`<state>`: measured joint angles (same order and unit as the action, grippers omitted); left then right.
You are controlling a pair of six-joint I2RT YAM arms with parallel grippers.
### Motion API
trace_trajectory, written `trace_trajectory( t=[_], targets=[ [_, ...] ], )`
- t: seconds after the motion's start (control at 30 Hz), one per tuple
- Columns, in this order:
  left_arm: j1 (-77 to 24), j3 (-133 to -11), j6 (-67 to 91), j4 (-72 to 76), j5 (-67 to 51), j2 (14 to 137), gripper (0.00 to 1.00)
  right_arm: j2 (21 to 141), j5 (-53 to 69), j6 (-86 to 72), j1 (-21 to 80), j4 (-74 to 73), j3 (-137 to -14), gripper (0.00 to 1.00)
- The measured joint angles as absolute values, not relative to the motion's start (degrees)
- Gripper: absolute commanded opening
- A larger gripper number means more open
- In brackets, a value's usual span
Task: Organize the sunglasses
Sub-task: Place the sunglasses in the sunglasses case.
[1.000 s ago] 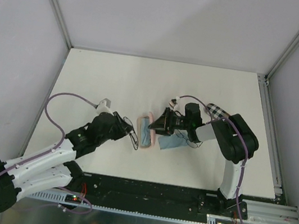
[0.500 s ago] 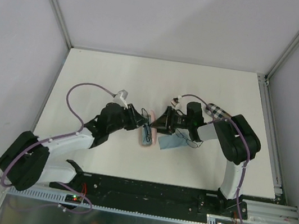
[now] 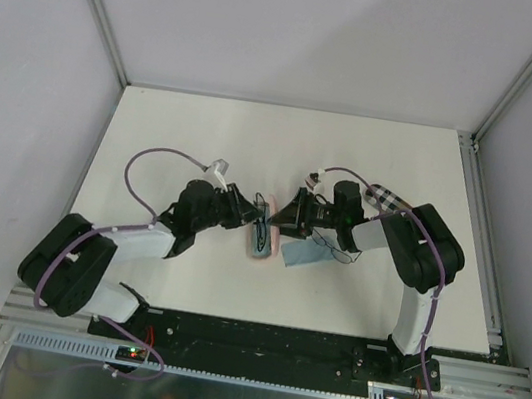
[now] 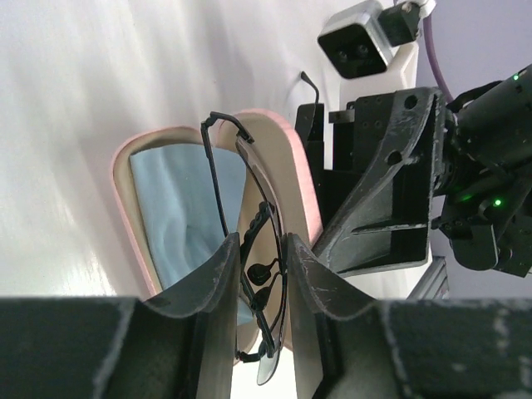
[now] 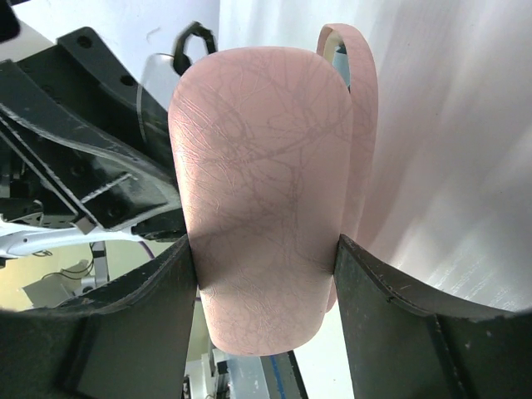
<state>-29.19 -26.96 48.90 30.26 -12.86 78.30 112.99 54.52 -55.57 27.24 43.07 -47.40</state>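
A wire-framed pair of sunglasses (image 4: 249, 162) with clear lenses is folded and pinched at the bridge by my left gripper (image 4: 256, 249). It hangs just above the open pink case (image 4: 141, 158), whose inside is beige, with a light blue cloth in it. From above, the left gripper (image 3: 249, 213) and the sunglasses (image 3: 262, 217) sit over the case (image 3: 260, 250). My right gripper (image 5: 262, 274) is shut on the case's raised pink lid (image 5: 258, 183), holding it upright; it faces the left gripper (image 3: 286, 219) from the right.
A light blue cloth (image 3: 306, 255) lies under the right wrist beside the case. A checkered oblong case (image 3: 384, 195) lies behind the right arm. A thin dark frame-like shape (image 3: 343, 256) shows at the cloth's right edge.
My left arm has swung right with the sunglasses, from left of the pink case to directly over its opening. The right gripper has stayed on the lid.
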Motion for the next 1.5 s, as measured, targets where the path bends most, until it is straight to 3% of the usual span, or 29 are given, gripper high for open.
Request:
trace_trajectory(
  t=[0.47, 0.8, 1.03, 1.2, 1.4, 1.5],
  targets=[
    [-28.93, -25.28, 50.09, 39.9, -18.94, 85.67, 0.3, 113.01, 54.74, -57.06, 27.24, 45.39, -47.4, 0.46],
    [-28.84, -25.45, 49.23, 42.3, -18.24, 91.57, 0.41, 113.16, 54.89, -56.95, 27.24, 44.64, -47.37, 0.45],
    [-28.84, -25.89, 48.31, 41.41, -17.32, 93.08, 0.55, 113.62, 54.5, -56.88, 27.24, 43.7, -47.37, 0.45],
    [-28.84, -27.03, 46.44, 37.1, -16.56, 91.26, 0.62, 113.62, 54.46, -56.71, 27.24, 43.64, -47.37, 0.46],
    [-28.84, -30.22, 43.03, 28.45, -14.85, 86.7, 0.76, 113.62, 54.28, -55.53, 27.24, 43.22, -47.37, 0.45],
    [-28.84, -31.62, 41.45, 24.86, -13.93, 84.75, 0.76, 113.62, 54.28, -55.29, 27.24, 42.92, -47.37, 0.45]
  ],
)
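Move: The open sunglasses case is what the left hand, already holding the sunglasses, is bringing them to: the middle of its cloth-lined tray lies about 7 cm below, 2 cm back and 1 cm right. The raised lid stands 3 cm right, 1 cm back and 4 cm below. The blue cloth lies 11 cm right, 6 back and 9 below; the wire glasses 17 right, 4 back. From the right hand, the tray's middle is roughly 4 cm left, 2 back and 4 below. The sunglasses, still pinched in the left hand, are lowered about 6 cm into the case tray, easing a little over 1 cm to the right early on. Near the bottom the left fingers open wide and let go, then rise some 2.5 cm clear of them. The right hand keeps its grip on the upright pink lid, practically in place. ##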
